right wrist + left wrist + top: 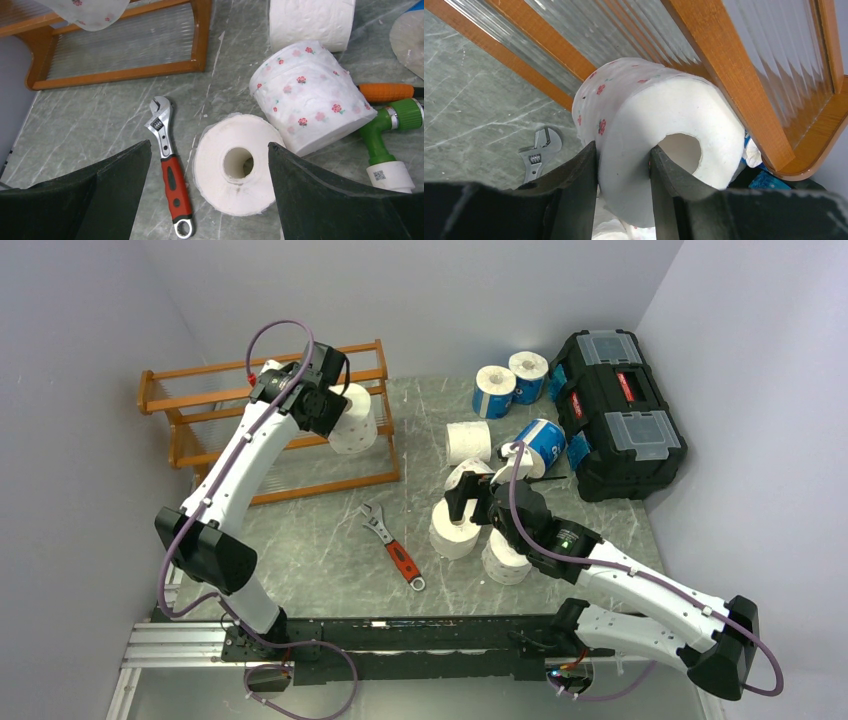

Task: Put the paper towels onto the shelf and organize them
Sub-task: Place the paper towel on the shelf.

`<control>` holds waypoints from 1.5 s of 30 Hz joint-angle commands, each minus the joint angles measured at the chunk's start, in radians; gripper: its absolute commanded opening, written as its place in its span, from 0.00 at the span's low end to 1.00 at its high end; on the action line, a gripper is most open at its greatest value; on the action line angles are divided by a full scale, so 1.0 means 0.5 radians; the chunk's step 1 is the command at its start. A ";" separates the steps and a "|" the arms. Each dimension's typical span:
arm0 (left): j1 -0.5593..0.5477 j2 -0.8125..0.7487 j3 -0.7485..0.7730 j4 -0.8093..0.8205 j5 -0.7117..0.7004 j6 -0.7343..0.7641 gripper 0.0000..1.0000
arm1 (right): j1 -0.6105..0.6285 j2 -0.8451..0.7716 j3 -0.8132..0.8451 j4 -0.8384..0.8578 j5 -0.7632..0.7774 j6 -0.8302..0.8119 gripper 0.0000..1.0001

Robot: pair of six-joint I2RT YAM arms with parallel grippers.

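My left gripper is starting to open on a paper towel roll with small red flowers, one finger outside its wall and one in its hollow core. The roll rests on the right end of the orange wooden shelf, close to the rails. My right gripper stands open above a plain white roll standing on end, touching nothing. A flowered roll leans beside that one. More rolls lie further back, white and blue-wrapped.
A red-handled wrench lies on the table between the arms. A black toolbox stands at the back right, with two blue-wrapped rolls to its left. A green hose nozzle and an orange handle lie by the flowered roll.
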 commanded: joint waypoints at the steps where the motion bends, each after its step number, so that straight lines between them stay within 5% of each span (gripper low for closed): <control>1: 0.012 -0.065 -0.035 0.160 0.044 0.044 0.44 | -0.008 -0.020 0.067 0.023 0.014 -0.022 0.89; 17: 0.015 -0.161 -0.148 0.277 0.070 0.149 0.64 | -0.008 0.029 0.085 0.044 -0.014 -0.058 0.89; 27: 0.030 -0.390 -0.502 0.634 0.123 0.365 0.74 | -0.008 0.066 0.103 0.072 -0.057 -0.102 0.89; 45: 0.049 -0.430 -0.463 0.745 0.183 0.532 0.75 | -0.007 0.084 0.122 0.076 -0.091 -0.100 0.89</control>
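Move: The left gripper still pinches the wall of the paper towel roll; the roll's middle lies about 4 cm to its right, 1 cm ahead and 4 cm below. The roll is going onto the shelf's lower tier, with that spot some 9 cm down, 4 cm right and 2 cm ahead. The shelf's right end is about 10 cm right, 2 cm ahead and 3 cm below. From the right gripper the roll is about 20 cm left, 15 cm ahead and nearly level. Open the left fingers from their pinch to about three-quarters wide and let go of the roll at the right end of the shelf, easing barely 1 cm forward as they spread. Then draw back about 1.5 cm and lift about 1.5 cm off the roll, tipping the fingertips up some 10 degrees and turning the hand some 10 degrees clockwise. ##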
